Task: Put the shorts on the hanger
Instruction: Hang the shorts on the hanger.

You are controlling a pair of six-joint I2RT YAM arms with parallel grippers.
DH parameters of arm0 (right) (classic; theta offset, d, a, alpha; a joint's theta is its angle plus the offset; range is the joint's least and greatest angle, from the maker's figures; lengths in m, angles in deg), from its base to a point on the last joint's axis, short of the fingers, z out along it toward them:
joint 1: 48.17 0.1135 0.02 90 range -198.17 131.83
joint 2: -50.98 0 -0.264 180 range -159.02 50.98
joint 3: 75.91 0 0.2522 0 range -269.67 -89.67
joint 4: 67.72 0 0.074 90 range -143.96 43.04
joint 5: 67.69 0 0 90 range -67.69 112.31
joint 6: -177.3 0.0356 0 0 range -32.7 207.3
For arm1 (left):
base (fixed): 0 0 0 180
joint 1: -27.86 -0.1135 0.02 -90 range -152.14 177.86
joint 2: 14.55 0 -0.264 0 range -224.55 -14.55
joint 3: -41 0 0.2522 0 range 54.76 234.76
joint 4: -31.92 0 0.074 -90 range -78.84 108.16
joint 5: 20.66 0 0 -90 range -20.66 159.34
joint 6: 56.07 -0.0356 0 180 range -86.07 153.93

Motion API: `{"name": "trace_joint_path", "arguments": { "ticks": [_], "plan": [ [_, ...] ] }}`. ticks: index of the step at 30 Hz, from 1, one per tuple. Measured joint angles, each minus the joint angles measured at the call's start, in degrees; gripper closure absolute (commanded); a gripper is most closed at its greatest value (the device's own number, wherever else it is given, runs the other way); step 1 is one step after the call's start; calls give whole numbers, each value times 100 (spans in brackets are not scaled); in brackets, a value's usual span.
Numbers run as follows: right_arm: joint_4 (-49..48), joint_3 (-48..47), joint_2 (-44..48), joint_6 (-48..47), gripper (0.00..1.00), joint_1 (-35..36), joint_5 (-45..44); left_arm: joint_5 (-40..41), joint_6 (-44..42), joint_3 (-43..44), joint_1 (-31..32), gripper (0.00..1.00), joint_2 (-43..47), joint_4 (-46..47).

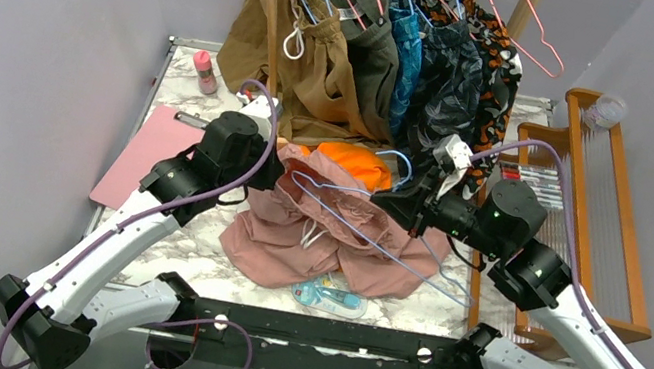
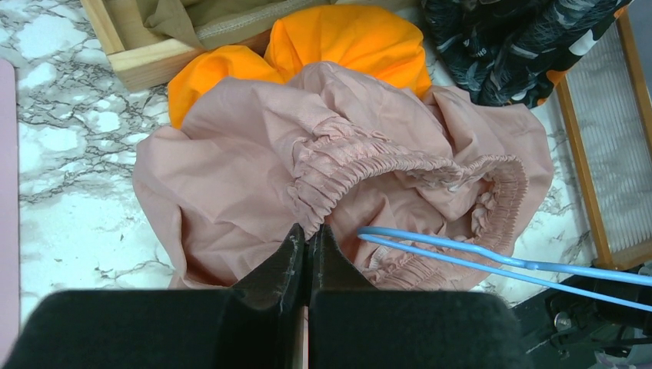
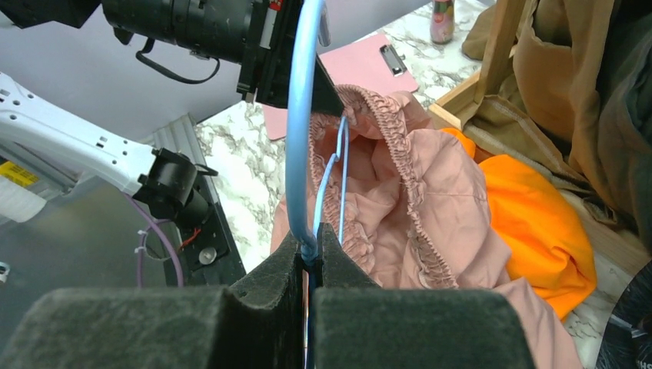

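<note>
The dusty pink shorts [image 1: 293,240] lie bunched on the marble table, waistband up. My left gripper [image 1: 277,168] is shut on the gathered waistband [image 2: 338,157], at the band's near end; in the left wrist view the fingertips [image 2: 309,231] pinch the fabric. My right gripper [image 1: 405,208] is shut on the light blue hanger [image 1: 364,237]. In the right wrist view its wire [image 3: 296,115] rises from between the closed fingers [image 3: 310,246]. The hanger's thin arm [image 2: 461,250] reaches into the waist opening, just right of the left gripper.
Bright orange shorts [image 1: 354,162] lie behind the pink ones. Brown and dark patterned clothes [image 1: 309,60] hang at the back, with pink hangers [image 1: 533,28] above. A pink clipboard [image 1: 145,156] and bottle [image 1: 206,72] sit left, a wooden rack [image 1: 606,193] right, a teal packet [image 1: 328,297] in front.
</note>
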Motion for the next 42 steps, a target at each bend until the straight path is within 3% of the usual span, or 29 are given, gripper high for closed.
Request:
{"name": "trace_joint_path", "arguments": {
  "ticks": [7,14,30,42],
  "plan": [
    [-350,275,-74,-4,99,0,-63,-68,2,0,0,100,-2,-50],
    [-1117,420,-807,81,99,0,109,-214,17,98,0,100,-81,-63],
    [-4229,887,-3108,761,99,713,-592,-782,72,94,0,100,-81,109],
    [-6271,1191,-3530,1408,99,787,-1226,-1071,90,391,-37,100,9,251]
  ]
}}
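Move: My left hand already pinches the shorts' waistband edge. From my right hand, which grips the hanger just under its hook, that edge lies about 18 cm left, 9 cm ahead and 11 cm lower. The hanger's left end already reaches the waist opening, some 3 cm right of my left fingertips and level with them fore and aft. From my left hand, the orange cloth lies roughly 11 cm ahead and 13 cm right; the clothes rack's near left corner is about 13 cm ahead and 4 cm left, both some 14 cm lower. Keeping hold of the hanger, I bring my right hand about 13 cm left, 8 cm forward and 10 cm down, feeding the hanger's left end into the waistband until my right fingers are beside my left, then rise 3 cm, tipping the fingers up some 20 degrees. My left hand keeps its pinch, eases 3 cm right to meet it, then lifts about 4 cm. ##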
